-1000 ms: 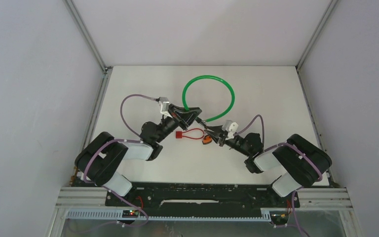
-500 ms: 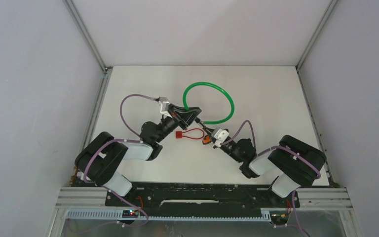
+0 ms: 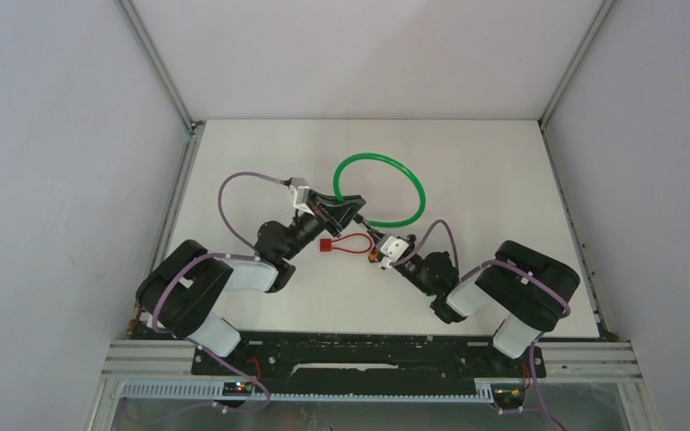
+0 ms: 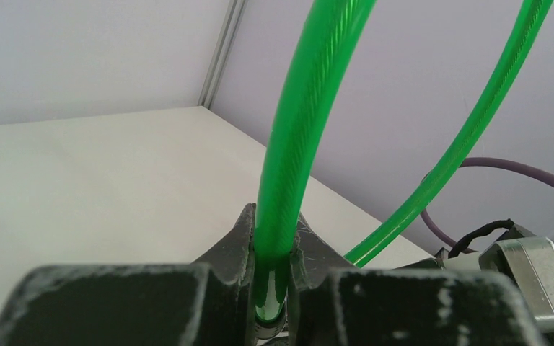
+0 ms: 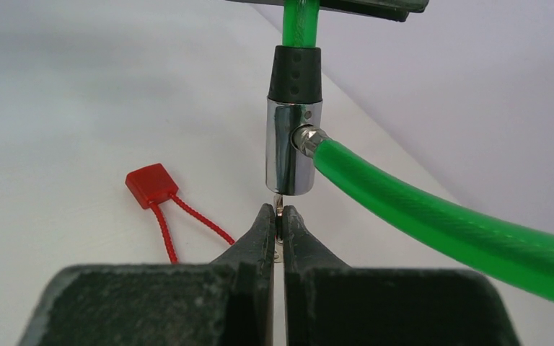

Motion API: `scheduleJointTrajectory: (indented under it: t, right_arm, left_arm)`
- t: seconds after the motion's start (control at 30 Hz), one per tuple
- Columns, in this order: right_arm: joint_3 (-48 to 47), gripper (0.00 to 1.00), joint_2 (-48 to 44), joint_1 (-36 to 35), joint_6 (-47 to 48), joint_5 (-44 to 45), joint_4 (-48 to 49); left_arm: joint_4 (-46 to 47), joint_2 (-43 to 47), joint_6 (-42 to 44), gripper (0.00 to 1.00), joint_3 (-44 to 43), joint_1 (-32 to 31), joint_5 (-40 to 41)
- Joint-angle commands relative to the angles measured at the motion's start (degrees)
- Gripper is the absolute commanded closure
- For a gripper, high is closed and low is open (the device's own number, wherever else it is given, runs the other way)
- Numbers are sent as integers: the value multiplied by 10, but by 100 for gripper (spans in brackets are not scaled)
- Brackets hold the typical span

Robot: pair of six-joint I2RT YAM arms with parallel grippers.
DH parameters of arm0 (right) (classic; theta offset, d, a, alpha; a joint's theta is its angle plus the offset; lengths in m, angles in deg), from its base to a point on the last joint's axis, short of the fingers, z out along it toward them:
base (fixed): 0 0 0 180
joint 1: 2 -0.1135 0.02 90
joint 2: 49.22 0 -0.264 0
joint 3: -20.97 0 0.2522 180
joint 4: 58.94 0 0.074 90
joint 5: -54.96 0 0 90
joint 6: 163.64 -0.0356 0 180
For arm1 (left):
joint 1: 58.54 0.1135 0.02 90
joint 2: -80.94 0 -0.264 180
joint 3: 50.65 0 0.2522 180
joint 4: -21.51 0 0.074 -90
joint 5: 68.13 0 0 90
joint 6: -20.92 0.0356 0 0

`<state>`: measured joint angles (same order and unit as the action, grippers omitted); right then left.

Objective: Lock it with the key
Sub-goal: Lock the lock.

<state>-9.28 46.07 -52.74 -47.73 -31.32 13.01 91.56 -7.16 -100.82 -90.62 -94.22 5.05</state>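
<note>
A green cable lock (image 3: 383, 158) loops over the white table. My left gripper (image 4: 272, 249) is shut on the green cable (image 4: 296, 144) just above the lock's black collar and holds it up off the table. In the right wrist view the chrome lock cylinder (image 5: 293, 148) hangs upright with the other cable end (image 5: 433, 220) plugged into its side. A thin metal key (image 5: 279, 207) sticks out of the cylinder's bottom, and my right gripper (image 5: 279, 216) is shut on it. In the top view the right gripper (image 3: 378, 250) sits just below and right of the left gripper (image 3: 352, 214).
A red plastic tag (image 5: 151, 184) on a red cord loop (image 3: 350, 241) lies on the table to the left of the key. White walls stand on three sides. Both arms (image 3: 521, 283) reach in from the near edge, and their purple cables (image 3: 234, 184) arch above them.
My right arm has drawn in to the left and its wrist has turned. Its jaws have closed onto the key under the cylinder. The left arm and the cable have barely moved.
</note>
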Motion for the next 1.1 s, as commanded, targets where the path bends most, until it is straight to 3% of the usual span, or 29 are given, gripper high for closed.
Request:
scheduleJointTrajectory:
  t: [0.0, 0.27, 0.47, 0.87, 1.07]
  right_arm:
    - [-5, 100, 13, 25, -14, -67, 11]
    - [10, 100, -10, 82, -74, -162, 13]
    - [6, 100, -7, 106, -110, -286, 12]
    - [6, 100, -10, 106, -124, -232, 13]
    - [7, 100, -11, 106, -120, -224, 13]
  left_arm:
    - [75, 42, 6, 100, 8, -4, 12]
    - [75, 62, 46, 100, 19, -4, 8]
    - [75, 68, 46, 100, 6, -2, -23]
    - [71, 182, 48, 100, 26, -1, -1]
    - [7, 244, 60, 100, 28, 0, 4]
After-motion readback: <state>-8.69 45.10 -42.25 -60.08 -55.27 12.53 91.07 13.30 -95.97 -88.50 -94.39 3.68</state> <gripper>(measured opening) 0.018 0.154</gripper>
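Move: The left hand still holds the green lock by its hose end; the key, its blade in the cylinder, lies some 10 cm below that hand, 3 cm to its right and 1 cm back. The right hand keeps the key pinched, with the lock's cylinder about 5 cm above, 1 cm ahead and 2 cm left. From the right hand, the orange padlock lies 11 cm below and 1 cm ahead, straight in line; the red lock box is 13 cm left, 4 cm ahead, equally low. The right hand stays within a centimetre or so and turns about 15 degrees counter-clockwise, fingers shut on the key throughout, while the left hand, keeping its grip on the hose end, at first eases back only a couple of centimetres. Then the left hand pulls the lock away from the key, quickly up to about 11 cm above its start, with some 5 cm back and a little less to the left, its fingers tipping upward. ##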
